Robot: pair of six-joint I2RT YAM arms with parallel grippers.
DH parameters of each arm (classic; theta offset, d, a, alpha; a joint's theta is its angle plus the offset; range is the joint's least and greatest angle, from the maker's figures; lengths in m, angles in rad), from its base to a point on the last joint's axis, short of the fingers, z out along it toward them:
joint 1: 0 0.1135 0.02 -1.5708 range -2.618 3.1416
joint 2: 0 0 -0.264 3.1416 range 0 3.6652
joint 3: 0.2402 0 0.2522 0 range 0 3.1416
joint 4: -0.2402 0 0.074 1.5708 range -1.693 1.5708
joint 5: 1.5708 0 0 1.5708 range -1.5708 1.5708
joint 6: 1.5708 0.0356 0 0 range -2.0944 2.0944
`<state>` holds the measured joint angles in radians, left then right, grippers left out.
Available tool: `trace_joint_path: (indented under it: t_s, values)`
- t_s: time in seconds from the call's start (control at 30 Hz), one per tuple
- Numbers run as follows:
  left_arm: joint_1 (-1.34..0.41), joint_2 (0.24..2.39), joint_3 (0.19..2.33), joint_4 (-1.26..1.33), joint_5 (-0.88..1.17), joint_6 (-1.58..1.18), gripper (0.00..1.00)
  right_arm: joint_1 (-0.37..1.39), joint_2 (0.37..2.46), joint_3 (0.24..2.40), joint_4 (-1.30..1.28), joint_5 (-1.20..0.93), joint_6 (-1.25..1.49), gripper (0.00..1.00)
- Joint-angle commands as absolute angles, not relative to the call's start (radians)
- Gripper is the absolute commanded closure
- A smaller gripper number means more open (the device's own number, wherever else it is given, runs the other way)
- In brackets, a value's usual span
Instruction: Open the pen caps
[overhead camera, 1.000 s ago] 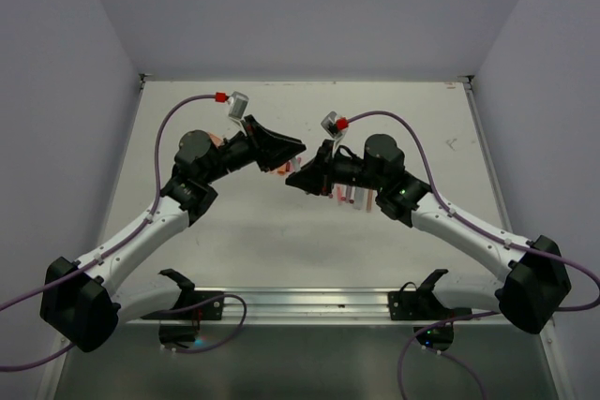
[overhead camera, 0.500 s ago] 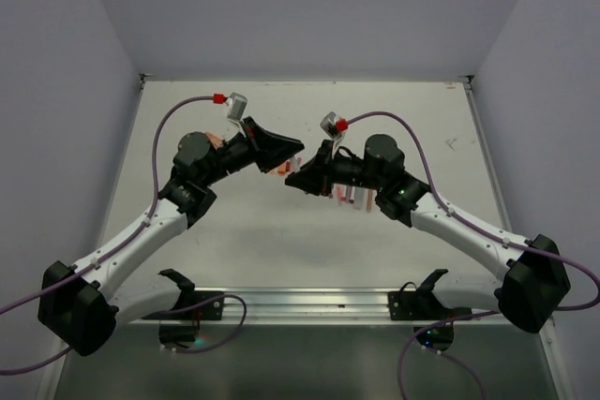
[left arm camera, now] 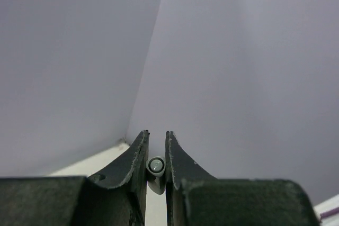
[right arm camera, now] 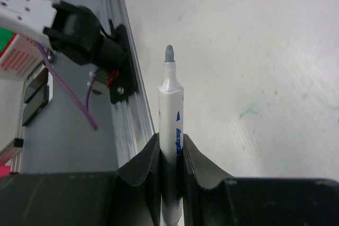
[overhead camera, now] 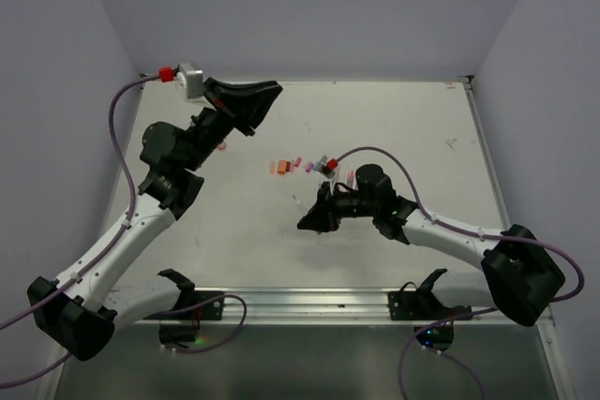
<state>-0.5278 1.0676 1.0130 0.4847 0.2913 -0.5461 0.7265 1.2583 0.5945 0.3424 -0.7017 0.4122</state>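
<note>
My left gripper [overhead camera: 258, 105] is raised at the back left, pointing at the wall corner. In the left wrist view it [left arm camera: 157, 134] is shut on a small pen cap [left arm camera: 155, 166], seen end-on and grey-looking. My right gripper [overhead camera: 309, 222] is low over the table's front middle. In the right wrist view it [right arm camera: 170, 139] is shut on a pen [right arm camera: 172, 109], a white barrel with blue print. The pen's grey-blue tip [right arm camera: 169, 54] is bare and points toward the table's left side. Loose on the table's middle lie an orange cap [overhead camera: 279, 168], a pink cap [overhead camera: 298, 162] and a purple cap [overhead camera: 309, 167].
An aluminium rail [overhead camera: 309, 302] with black clamps [right arm camera: 79, 30] runs along the table's front edge. Grey walls close in the back and both sides. A small salmon-coloured piece [overhead camera: 222, 146] shows beside the left arm. A purple cable [overhead camera: 122, 110] loops off each wrist.
The two grippers were tip to tip over the table's middle. The left one has swung up and back left with the cap; the right one has pulled toward the front with the uncapped pen.
</note>
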Motion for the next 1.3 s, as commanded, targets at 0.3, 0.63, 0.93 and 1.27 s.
trace_joint_path:
  t_s: [0.3,0.63,0.93,1.27]
  values:
    - [-0.520,1.224,1.180,0.208,0.138,-0.449,1.00,0.548,1.178,0.600,0.053,-0.375,0.384,1.00]
    - [-0.470,1.463,1.236,-0.299,0.005,-0.371,0.93,0.341,1.227,0.712,-0.233,-0.002,0.439,1.00]
    - [-0.408,1.774,1.318,-0.407,0.005,-0.362,0.87,0.267,1.400,0.736,-0.196,-0.023,0.451,1.00]
    - [-0.399,1.931,1.370,-0.400,-0.018,-0.371,0.82,0.249,1.482,0.738,-0.173,-0.029,0.440,0.99]
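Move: Holding the grey cap high over the table, the left hand has the free spot for it about 12 cm ahead, 6 cm left and 44 cm below; the peach cap lies 12 cm ahead and 3 cm left, the orange cap 12 cm straight ahead. The uncapped grey marker in the right hand is bound for a spot 13 cm ahead, 22 cm right, 15 cm below; the orange highlighter lies 14 cm ahead and 19 right, the big highlighter 14 ahead and 17 right. Swooping down some 40 cm and forward about 12 after a short rise, slightly left overall, the left hand tips its fingers from up-and-out to steeply down and carries the grey cap to the near end of the cap row. The right hand, keeping the marker, swings right, forward and down, turning clockwise until its fingers point steeply down beside the orange highlighter. ##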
